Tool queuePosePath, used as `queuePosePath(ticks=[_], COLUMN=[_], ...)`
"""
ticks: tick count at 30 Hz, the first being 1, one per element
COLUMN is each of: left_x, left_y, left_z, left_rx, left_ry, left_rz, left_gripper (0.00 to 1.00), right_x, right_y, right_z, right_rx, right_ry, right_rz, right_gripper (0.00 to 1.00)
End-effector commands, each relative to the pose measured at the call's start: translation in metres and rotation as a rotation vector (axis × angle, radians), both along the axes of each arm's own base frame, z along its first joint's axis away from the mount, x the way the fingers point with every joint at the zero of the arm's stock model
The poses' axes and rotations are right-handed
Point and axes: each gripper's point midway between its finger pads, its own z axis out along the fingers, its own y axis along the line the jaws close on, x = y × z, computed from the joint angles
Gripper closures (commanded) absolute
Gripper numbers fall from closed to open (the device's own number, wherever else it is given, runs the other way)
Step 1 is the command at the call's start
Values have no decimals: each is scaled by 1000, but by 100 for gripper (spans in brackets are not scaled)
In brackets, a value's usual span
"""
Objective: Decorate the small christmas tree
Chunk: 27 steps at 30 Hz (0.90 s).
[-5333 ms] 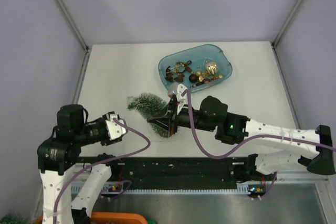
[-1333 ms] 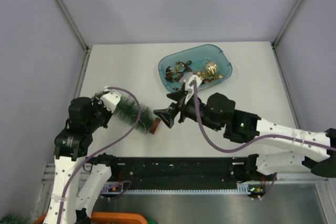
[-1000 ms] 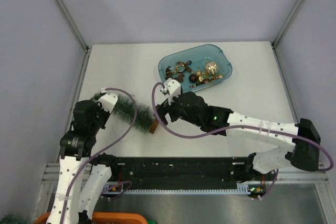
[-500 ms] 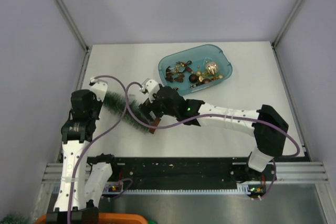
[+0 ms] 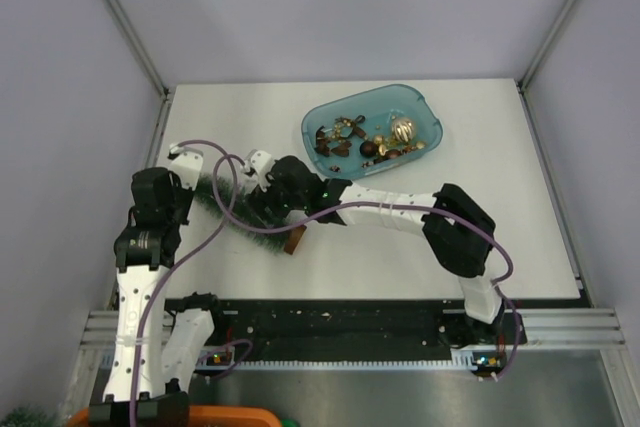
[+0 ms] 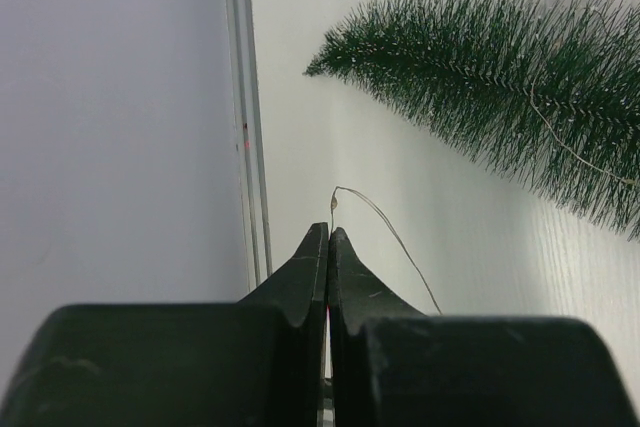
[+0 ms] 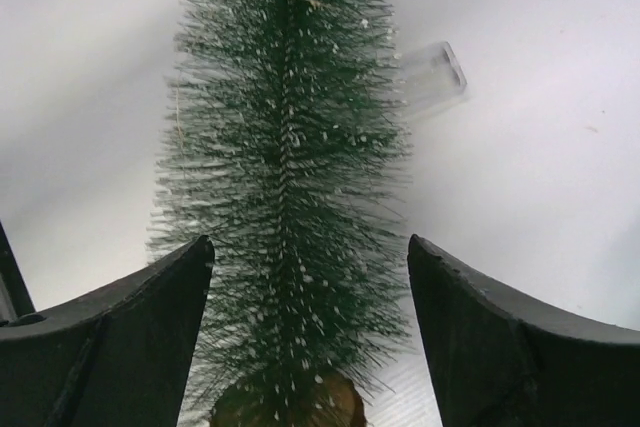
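The small christmas tree (image 5: 250,215) lies on its side on the white table, brown base (image 5: 294,239) toward the near right. My right gripper (image 5: 262,205) hovers open over it. In the right wrist view its fingers stand either side of the lower bristles (image 7: 285,197) without touching, with the base (image 7: 285,402) between them. My left gripper (image 5: 188,172) is beside the tree's tip (image 6: 325,65), shut on a thin wire (image 6: 385,232). The wire runs from the fingertips (image 6: 329,234) toward the tree (image 6: 480,67) and across its bristles.
A translucent blue oval tray (image 5: 425,107) with several small ornaments, one a gold ball (image 5: 403,129), stands at the back. A small clear plastic box (image 7: 430,77) lies beside the tree. The table's left rail (image 6: 245,117) runs close by my left gripper.
My right arm has swung left from beyond the base until its open jaws straddle the tree. My left gripper has drawn back toward the far left, off the tree, keeping the wire.
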Motion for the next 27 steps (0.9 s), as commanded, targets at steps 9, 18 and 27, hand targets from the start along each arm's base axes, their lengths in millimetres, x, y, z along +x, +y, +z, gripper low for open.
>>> queuePosePath(ticks=[9, 18, 27], left_x=[9, 12, 31], left_y=[-2, -7, -22], left_z=[14, 13, 44], left_rx=[-3, -10, -76], left_ry=[-56, -58, -130], left_rz=[-20, -54, -113], left_gripper=[100, 100, 100], right_x=[11, 36, 41], right_y=[33, 29, -60], right_z=[1, 4, 80], right_rx=[103, 127, 399], right_ry=[32, 39, -135], right_rz=[61, -16, -135], right_gripper=[54, 100, 100])
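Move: The christmas tree lies on its side just under the right hand's open fingers, its middle about 7 cm left, 2 cm ahead and 3 cm below. Its wooden foot is nearer, some 4 cm back and 3 cm right of the hand. The blue tub of ornaments stands about 19 cm ahead and 22 cm right. From the left hand, the tree's middle is roughly 18 cm right, 4 cm ahead and 12 cm below. The tree's lower trunk is pinched by the right hand, which first eases about 4 cm left and 2 cm down along the tree while its wide-open fingers shut among the bristles. Then, keeping hold, the hand swings back right some 8 cm and slightly forward, turning a little clockwise and drawing the tree along. ##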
